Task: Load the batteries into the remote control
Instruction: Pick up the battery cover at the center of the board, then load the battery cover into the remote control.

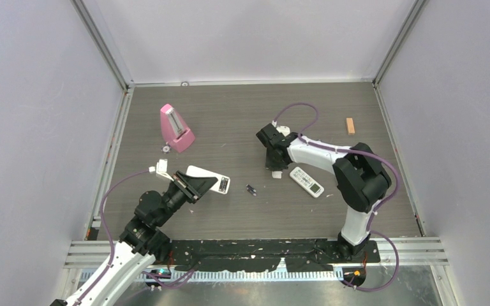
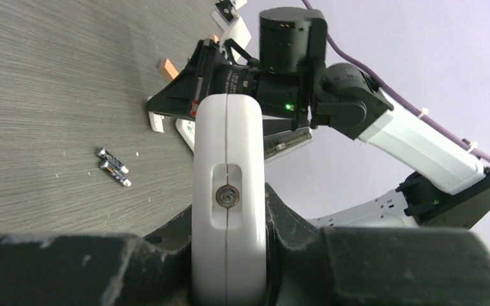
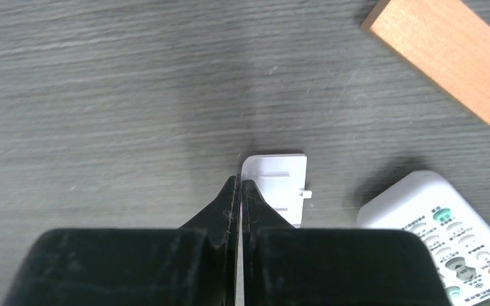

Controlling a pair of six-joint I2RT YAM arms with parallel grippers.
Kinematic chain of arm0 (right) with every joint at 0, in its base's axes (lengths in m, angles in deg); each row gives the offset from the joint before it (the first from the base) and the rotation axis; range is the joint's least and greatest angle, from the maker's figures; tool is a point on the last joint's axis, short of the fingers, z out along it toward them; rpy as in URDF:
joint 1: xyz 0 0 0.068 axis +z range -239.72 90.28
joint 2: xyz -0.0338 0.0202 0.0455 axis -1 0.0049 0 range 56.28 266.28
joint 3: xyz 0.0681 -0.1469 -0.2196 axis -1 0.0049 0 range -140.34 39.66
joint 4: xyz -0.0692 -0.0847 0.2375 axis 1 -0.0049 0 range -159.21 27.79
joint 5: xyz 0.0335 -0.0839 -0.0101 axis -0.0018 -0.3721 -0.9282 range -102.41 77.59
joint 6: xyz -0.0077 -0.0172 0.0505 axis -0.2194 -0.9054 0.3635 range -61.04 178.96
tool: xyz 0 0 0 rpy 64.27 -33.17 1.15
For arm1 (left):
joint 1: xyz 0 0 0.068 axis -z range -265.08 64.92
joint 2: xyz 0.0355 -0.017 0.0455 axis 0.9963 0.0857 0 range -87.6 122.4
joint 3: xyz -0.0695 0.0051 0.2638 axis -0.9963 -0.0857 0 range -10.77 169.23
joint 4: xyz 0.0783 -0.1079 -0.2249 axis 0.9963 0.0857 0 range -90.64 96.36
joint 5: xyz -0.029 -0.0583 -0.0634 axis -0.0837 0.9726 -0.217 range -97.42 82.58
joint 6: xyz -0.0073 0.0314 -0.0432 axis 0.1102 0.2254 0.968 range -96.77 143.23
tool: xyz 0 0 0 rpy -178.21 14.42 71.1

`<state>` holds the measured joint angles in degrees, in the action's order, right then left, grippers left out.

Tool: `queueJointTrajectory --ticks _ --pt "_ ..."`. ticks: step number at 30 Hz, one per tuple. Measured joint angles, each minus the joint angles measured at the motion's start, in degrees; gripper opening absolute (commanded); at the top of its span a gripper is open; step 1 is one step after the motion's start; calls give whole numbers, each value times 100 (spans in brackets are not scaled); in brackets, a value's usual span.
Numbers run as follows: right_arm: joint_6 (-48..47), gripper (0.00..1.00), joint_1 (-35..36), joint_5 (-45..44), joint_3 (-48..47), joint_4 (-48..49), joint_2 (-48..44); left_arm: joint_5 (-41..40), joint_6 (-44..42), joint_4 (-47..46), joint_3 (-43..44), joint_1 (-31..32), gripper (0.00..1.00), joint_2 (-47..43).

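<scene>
My left gripper (image 1: 196, 185) is shut on the remote control (image 1: 209, 179), a long slim white one held off the table. In the left wrist view the remote control (image 2: 228, 159) stands edge-on between the black fingers (image 2: 293, 223), showing a spring contact in a slot. Two batteries (image 1: 251, 189), small and dark with silvery ends, lie side by side on the table right of the remote; the left wrist view shows the batteries (image 2: 113, 168) too. My right gripper (image 3: 240, 183) is shut on the left edge of a flat white battery cover (image 3: 284, 185).
A shorter white remote with a display (image 1: 307, 181) lies just right of the right gripper (image 1: 274, 166). A pink metronome (image 1: 176, 127) stands at the back left with a small disc (image 1: 165, 148) beside it. A wooden block (image 1: 350, 125) lies at the back right.
</scene>
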<state>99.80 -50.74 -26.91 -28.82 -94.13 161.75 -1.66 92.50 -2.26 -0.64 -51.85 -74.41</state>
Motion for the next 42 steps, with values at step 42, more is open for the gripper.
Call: queueJointTrajectory --ticks 42 --pt "4024 5 1528 2673 2146 6537 -3762 -59 2811 -1971 -50 0 0 831"
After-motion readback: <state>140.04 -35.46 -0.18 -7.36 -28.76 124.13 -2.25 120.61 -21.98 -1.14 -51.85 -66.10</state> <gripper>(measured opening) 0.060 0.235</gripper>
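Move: My right fingers are already shut on the battery cover at the board. The remote control it belongs to is in my left hand, about 20 cm to the left, 13 cm back and some 18 cm up. Two spare batteries lie about 8 cm left and 7 cm back, another remote 9 cm right and 4 cm back, an orange block 6 cm right and 6 cm ahead. From my left hand the cover is 14 cm ahead, 19 cm right, 18 cm down. Keeping the pinch on the battery cover, I lift it straight off the board, then swing it left and back towards the held remote, about 35 cm up in all, while my right hand rolls some 90 degrees from pointing down to pointing left. Meanwhile my left hand keeps its grip, raises the remote about 6 cm and rolls it, right side up. ##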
